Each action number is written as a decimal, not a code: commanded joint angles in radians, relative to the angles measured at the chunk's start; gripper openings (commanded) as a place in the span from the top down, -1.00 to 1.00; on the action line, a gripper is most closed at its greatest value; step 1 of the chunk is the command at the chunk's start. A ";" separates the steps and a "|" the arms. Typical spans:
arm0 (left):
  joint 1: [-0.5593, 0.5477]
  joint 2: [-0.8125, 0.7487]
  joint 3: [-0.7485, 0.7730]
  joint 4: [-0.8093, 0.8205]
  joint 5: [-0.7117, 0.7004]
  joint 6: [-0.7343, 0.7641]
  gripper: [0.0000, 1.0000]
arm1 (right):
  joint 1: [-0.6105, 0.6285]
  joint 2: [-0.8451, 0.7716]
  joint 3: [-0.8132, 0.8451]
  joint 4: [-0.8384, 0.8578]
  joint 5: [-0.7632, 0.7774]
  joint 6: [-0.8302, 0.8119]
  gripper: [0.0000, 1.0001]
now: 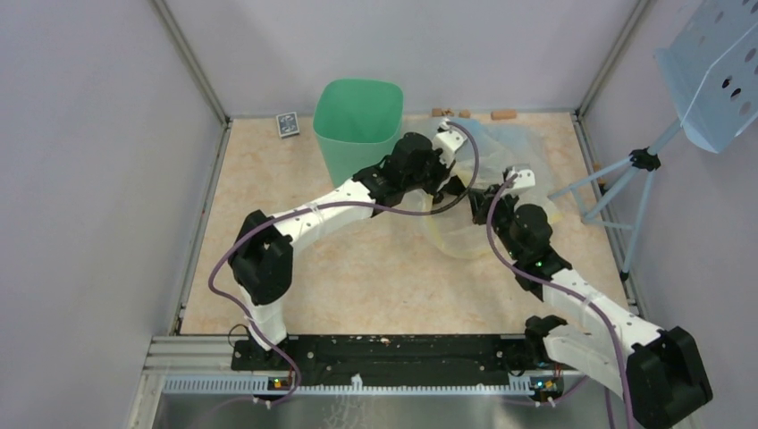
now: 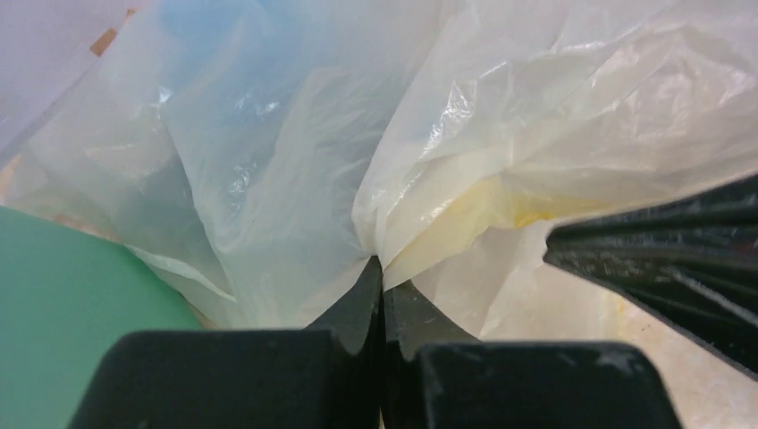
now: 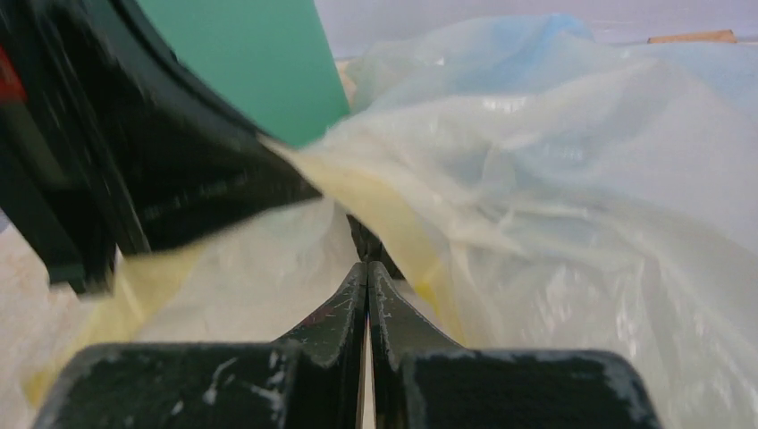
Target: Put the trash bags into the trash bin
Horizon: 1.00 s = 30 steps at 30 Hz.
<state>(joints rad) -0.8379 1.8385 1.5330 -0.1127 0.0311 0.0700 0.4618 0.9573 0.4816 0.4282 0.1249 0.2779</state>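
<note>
The mint-green trash bin (image 1: 357,125) stands upright at the back centre; its side shows in the left wrist view (image 2: 54,313) and the right wrist view (image 3: 241,63). No black trash bag shows in any view. A heap of clear bluish (image 1: 509,143) and yellowish translucent plastic bags (image 1: 456,234) lies right of the bin. My left gripper (image 1: 450,186) (image 2: 382,264) is shut, pinching a fold of the translucent plastic (image 2: 295,179). My right gripper (image 1: 483,201) (image 3: 367,266) is shut but empty by the yellowish plastic (image 3: 384,206), close beside the left one.
A card pack (image 1: 287,124) lies left of the bin. Brown blocks (image 1: 505,113) sit along the back wall. A light blue tripod stand (image 1: 626,179) with a perforated tray (image 1: 715,63) stands at the right. A black ridged part (image 2: 661,259), apparently the other arm, is at the left wrist view's right edge.
</note>
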 commanded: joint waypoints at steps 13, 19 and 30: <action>0.035 -0.114 -0.005 0.040 0.197 -0.272 1.00 | 0.179 0.329 -0.157 0.462 0.060 -0.091 0.80; 0.045 -0.170 -0.073 0.047 0.205 -0.301 1.00 | 0.217 0.517 -0.104 0.462 0.146 -0.070 0.77; 0.060 -0.206 -0.122 0.055 0.266 -0.342 1.00 | 0.146 0.595 -0.062 0.440 0.111 0.082 0.45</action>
<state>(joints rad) -0.7815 1.6886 1.4281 -0.1047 0.2592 -0.2459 0.6521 1.5536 0.3752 0.8215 0.2638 0.2676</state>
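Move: The lower film of the clear trash bag's open mouth lies roughly 18 cm below the right hand and about 5 cm to its left. The upper rim, pinched by the left fingers, is some 4 cm ahead and 4 cm left at the same height; the green bin stands about 16 cm ahead and 26 cm left. From the left hand, that lower film is about 18 cm below and 4 cm back. Right sinks some 17 cm and leftwards into the clear bag's mouth, fingers parting; left lifts pinched rim backwards. ##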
